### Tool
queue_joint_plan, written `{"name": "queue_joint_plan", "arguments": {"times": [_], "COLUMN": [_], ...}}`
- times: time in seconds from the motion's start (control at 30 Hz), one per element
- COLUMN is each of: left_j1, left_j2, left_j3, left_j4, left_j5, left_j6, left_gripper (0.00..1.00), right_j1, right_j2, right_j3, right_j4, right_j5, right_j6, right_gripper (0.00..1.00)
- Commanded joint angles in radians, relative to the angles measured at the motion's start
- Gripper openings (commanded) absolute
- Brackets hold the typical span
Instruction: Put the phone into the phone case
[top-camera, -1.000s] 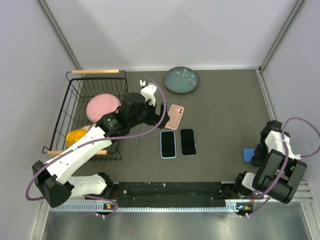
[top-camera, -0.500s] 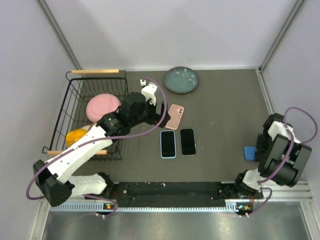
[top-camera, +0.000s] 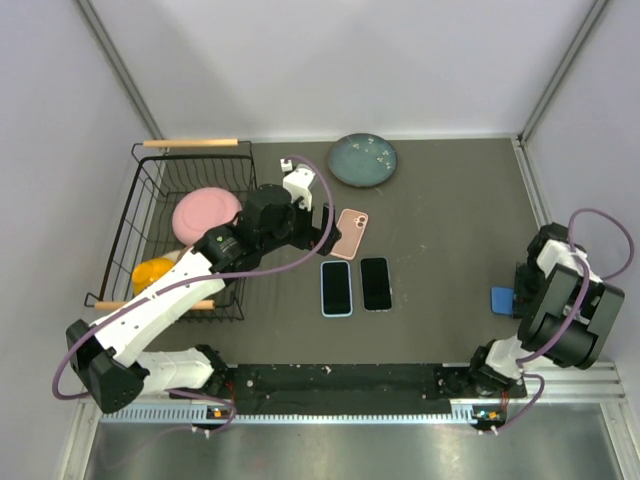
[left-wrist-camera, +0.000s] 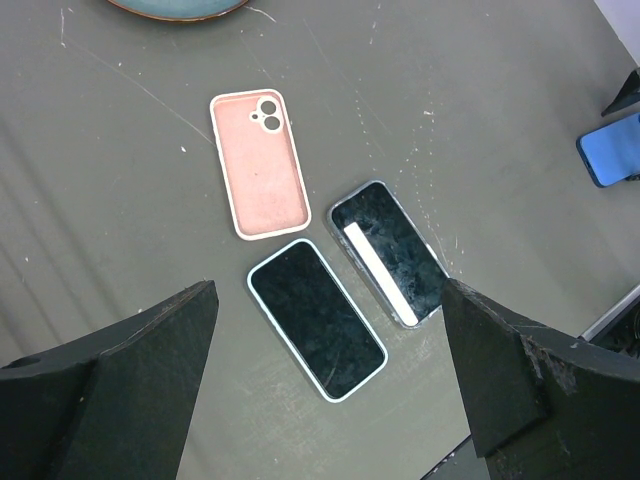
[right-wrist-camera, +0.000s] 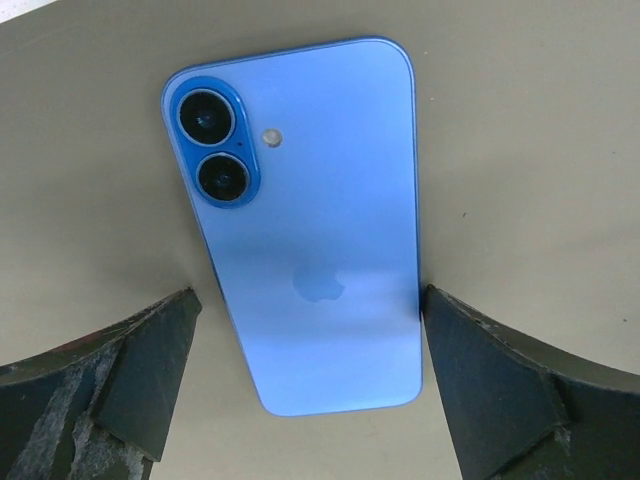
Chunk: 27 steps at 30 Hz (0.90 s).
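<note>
The blue phone (right-wrist-camera: 305, 230) lies face down on the dark table at the far right (top-camera: 502, 299), camera end pointing toward the wrist. My right gripper (right-wrist-camera: 310, 300) is open and straddles its lower half; the right finger sits against the phone's edge, the left finger stands apart. The pink phone case (top-camera: 349, 232) lies empty, inside up, near the table's middle (left-wrist-camera: 258, 163). My left gripper (left-wrist-camera: 328, 290) hovers open above the table just left of the case (top-camera: 326, 232), holding nothing.
Two dark-screened phones lie side by side below the case: one with a light blue rim (top-camera: 336, 287), one with a clear rim (top-camera: 375, 283). A black wire basket (top-camera: 148, 200) at the left holds a pink plate (top-camera: 206, 214). A teal plate (top-camera: 364, 160) sits at the back.
The right arm has shifted and its gripper has settled over the blue phone, with the jaws slightly narrower. The left arm has stayed still.
</note>
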Motion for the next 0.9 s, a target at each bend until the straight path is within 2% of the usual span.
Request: {"name": "queue_joint_plan", "arguments": {"times": [0.0, 0.2, 0.37, 0.57, 0.7, 0.87], "left_j1": [0.000, 0.000, 0.000, 0.000, 0.000, 0.001], "left_j2": [-0.033, -0.071, -0.094, -0.142, -0.143, -0.131], "left_j3": [0.011, -0.020, -0.031, -0.052, -0.057, -0.057], "left_j4": [0.053, 0.059, 0.059, 0.059, 0.044, 0.039], "left_j5": [0.003, -0.015, -0.017, -0.021, -0.038, -0.018], "left_j6": [-0.005, -0.005, -0.016, -0.027, -0.031, -0.051], "left_gripper": [0.99, 0.99, 0.99, 0.99, 0.99, 0.99], "right_j1": [-0.007, -0.007, -0.007, -0.007, -0.001, 0.058], "right_j2": [-0.036, -0.102, -0.122, -0.179, -0.256, -0.325], "right_j3": [-0.050, -0.089, -0.110, -0.142, -0.198, -0.262], "right_j4": [-0.022, 0.007, 0.055, 0.103, 0.204, 0.385], "right_j5": [0.044, 0.052, 0.023, -0.026, -0.091, -0.242], "right_j6": [-0.029, -0.081, -0.133, -0.213, -0.338, -0.526], "right_gripper": [0.91, 0.80, 0.73, 0.60, 0.59, 0.56]}}
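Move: The right hand already straddles the blue phone, whose middle lies about at the hand point, its long axis running left-right, with one finger at or almost at the near long edge and a small gap at the far one. The black phone lies some 35 cm to this hand's left and 5 cm farther out; the pink phone case about 42 cm left and 18 cm ahead. From the left hand, the blue phone lies roughly 50 cm right, 7 cm back and 25 cm lower. The right fingers close and pinch the blue phone by its two long edges near mid-length while the hand eases back about 1.5 cm; keeping the grip, it then goes left and slightly forward again, swinging some 20 degrees counter-clockwise with a slight tilt and hardly rising. The open left hand draws up, left and back by about 3 cm in all, away from the pink phone case. ##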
